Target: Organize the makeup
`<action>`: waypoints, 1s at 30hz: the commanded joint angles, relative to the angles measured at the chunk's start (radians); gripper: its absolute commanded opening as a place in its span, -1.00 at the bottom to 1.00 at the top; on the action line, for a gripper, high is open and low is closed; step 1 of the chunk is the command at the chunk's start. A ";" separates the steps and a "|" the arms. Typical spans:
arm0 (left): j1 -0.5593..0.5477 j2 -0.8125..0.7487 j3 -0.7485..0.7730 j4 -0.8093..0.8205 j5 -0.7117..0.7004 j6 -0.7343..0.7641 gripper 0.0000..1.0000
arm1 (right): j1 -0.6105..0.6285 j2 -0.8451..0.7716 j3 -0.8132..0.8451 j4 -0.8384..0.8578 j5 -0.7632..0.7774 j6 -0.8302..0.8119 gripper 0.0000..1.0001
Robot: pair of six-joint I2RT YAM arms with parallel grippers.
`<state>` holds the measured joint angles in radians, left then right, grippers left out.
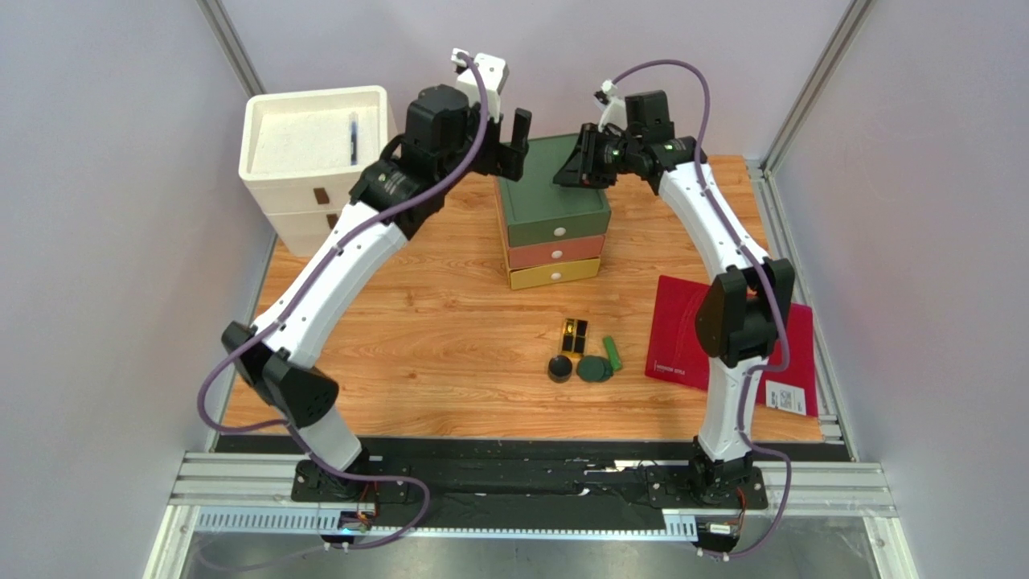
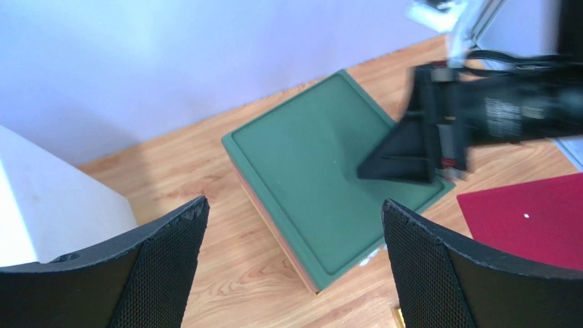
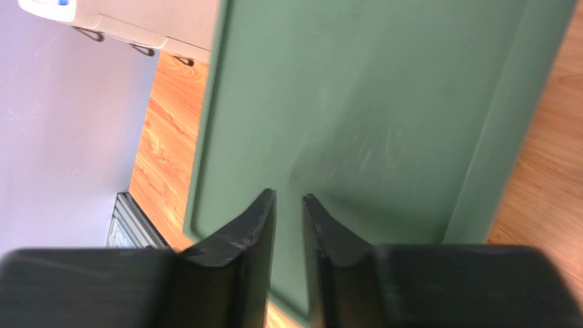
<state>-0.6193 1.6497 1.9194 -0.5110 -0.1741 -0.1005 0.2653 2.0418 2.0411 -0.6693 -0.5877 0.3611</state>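
The makeup lies in a group on the wooden table in front of the drawers: a black-and-gold case [image 1: 576, 332], a round black jar [image 1: 559, 368], a dark green compact [image 1: 592, 369] and a bright green stick [image 1: 614, 354]. Both grippers are far from it, up at the back. My left gripper [image 1: 513, 142] [image 2: 293, 203] hangs wide open and empty over the back left of the drawer unit [image 1: 556, 211]. My right gripper [image 1: 570, 169] [image 3: 288, 195] hovers just above the unit's green top [image 3: 356, 102], its jaws a narrow gap apart with nothing between them.
The drawer unit [image 2: 308, 157] has green, orange and yellow drawers, all closed. A white box [image 1: 317, 139] [image 2: 48, 205] stands at the back left. A flat dark red folder [image 1: 725, 344] [image 2: 527, 219] lies at the right. Walls close in on the sides and back.
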 commanded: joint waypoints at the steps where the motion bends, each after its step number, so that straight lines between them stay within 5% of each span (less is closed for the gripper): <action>1: 0.076 0.149 0.085 -0.133 0.236 -0.099 0.99 | 0.003 -0.219 -0.125 0.062 0.075 -0.030 -0.39; 10: 0.145 0.317 0.181 -0.150 0.435 -0.180 0.69 | -0.018 -0.460 -0.453 0.166 -0.021 0.140 -0.07; 16: 0.156 0.355 0.191 -0.129 0.470 -0.206 0.52 | -0.066 -0.514 -0.818 0.507 -0.250 0.427 0.10; 23: 0.170 0.351 0.194 -0.124 0.481 -0.217 0.23 | -0.077 -0.525 -0.981 0.707 -0.277 0.608 0.15; 30: 0.170 0.322 0.210 -0.141 0.443 -0.191 0.09 | -0.077 -0.503 -1.004 0.674 -0.284 0.607 0.10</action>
<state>-0.4423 2.0144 2.0808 -0.6708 0.2558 -0.2939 0.1875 1.5444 1.0256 -0.0463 -0.8337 0.9405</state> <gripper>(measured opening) 0.563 0.557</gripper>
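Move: The left hand is high up; the middle of the drawer cabinet's left top edge lies about 5 cm ahead of it and 16 cm lower, and the white drawers some 34 cm left and 8 cm farther out. For the right hand, just above the green top, the red drawer's knob is about 10 cm back, 2 cm left and 11 cm down, the green drawer's knob 6 cm above that one, and the gold palette 20 cm back, 1 cm right, 22 cm down. Over the cabinet's left top edge the left fingers come down about 15 cm and 6 cm forward, tipping down near 30 degrees and closing to about half, and seem to rest there. The right hand leaves the green top: up and back, then down past the front edge, ending 13 cm back, 5 cm lower, towards the drawer knobs; it rolls, its fingers swing to point more leftward and open to about half. ##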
